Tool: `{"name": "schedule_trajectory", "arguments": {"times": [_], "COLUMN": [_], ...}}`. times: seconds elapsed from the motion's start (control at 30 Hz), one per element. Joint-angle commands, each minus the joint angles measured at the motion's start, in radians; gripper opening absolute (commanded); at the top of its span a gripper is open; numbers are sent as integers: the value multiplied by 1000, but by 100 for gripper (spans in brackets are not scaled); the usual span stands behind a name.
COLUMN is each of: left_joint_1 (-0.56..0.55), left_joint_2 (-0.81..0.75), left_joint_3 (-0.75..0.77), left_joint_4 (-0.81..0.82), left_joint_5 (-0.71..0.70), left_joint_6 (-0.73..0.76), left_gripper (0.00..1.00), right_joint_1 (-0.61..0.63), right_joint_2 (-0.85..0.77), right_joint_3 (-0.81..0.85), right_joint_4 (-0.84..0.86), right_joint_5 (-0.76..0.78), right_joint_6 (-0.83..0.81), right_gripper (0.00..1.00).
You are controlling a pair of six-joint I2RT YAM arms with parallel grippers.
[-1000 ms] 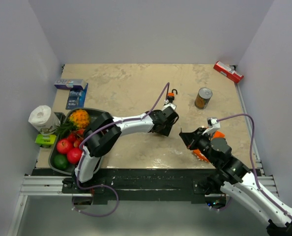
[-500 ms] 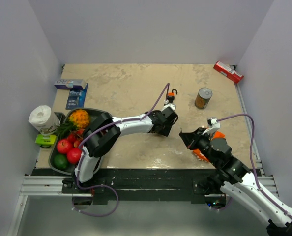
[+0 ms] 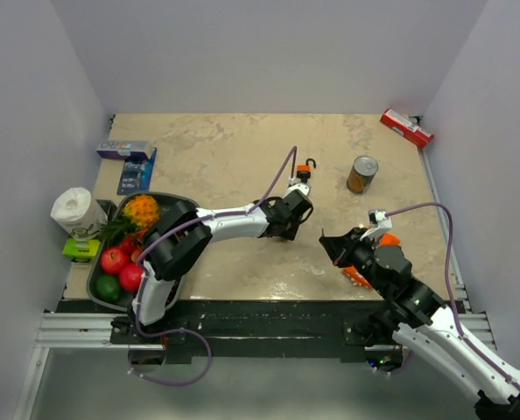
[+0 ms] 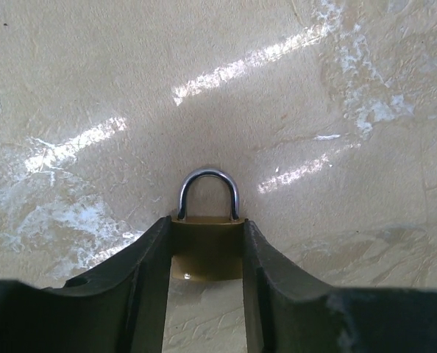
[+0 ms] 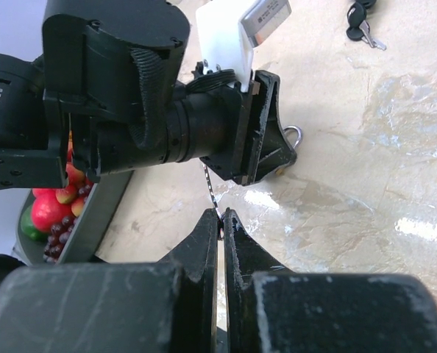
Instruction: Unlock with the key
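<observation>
A small brass padlock with a silver shackle lies flat on the marbled table. My left gripper is shut on its body, both fingers pressed against its sides. The top view shows the left gripper pointing down at mid-table, hiding the padlock. From the right wrist view, the shackle peeks out beside the left gripper. My right gripper is shut on the key, whose thin metal blade sticks out of the fingertips toward the left gripper. In the top view the right gripper hovers just right of the left one.
An orange padlock with a black shackle lies behind the left gripper, with small black keys near it. A can and red box stand at back right. A fruit tray, paper roll and blue boxes fill the left.
The left jaws have closed in onto the brass padlock's sides, and that gripper has shifted slightly left. The right arm with the key has not moved.
</observation>
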Motion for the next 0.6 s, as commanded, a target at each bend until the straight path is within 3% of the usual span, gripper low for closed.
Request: {"name": "schedule_trajectory", "arguments": {"times": [0.0, 0.3, 0.57], "left_joint_1": [18, 84, 124], "left_joint_2": [45, -127, -250], "left_joint_3": [-104, -222, -453], "left_joint_4": [-36, 229, 513], "left_joint_5": [107, 216, 301], "left_joint_6": [-50, -218, -410], "left_gripper": [0, 0, 0], "right_joint_1": [-4, 1, 14], "right_joint_2": [-4, 192, 400], "right_joint_3": [4, -86, -178], "right_joint_4": [2, 236, 485], "right_joint_5": [28, -75, -96], "right_joint_6": [10, -15, 7], "right_gripper": [0, 0, 0]}}
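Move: My left hand already grips the brass padlock down at the table. The key, sticking out of my right fingers, is about 9 cm back, 6 cm right and 16 cm higher; the orange padlock lies some 21 cm ahead and 4 cm right of my left hand. From my right hand the brass padlock is about 10 cm ahead, 7 cm left and 17 cm down, and the orange box 5 cm ahead, 13 cm right on the table. I bring my right hand down about 9 cm, easing some 3 cm left towards the brass padlock, its tip pitching down around 10 degrees while the fingers stay shut on the key. My left hand keeps its pinch, lifts the padlock a centimetre or so and draws it slightly left, rolling about 25 degrees so its fingertips swing from downward out to my right. ##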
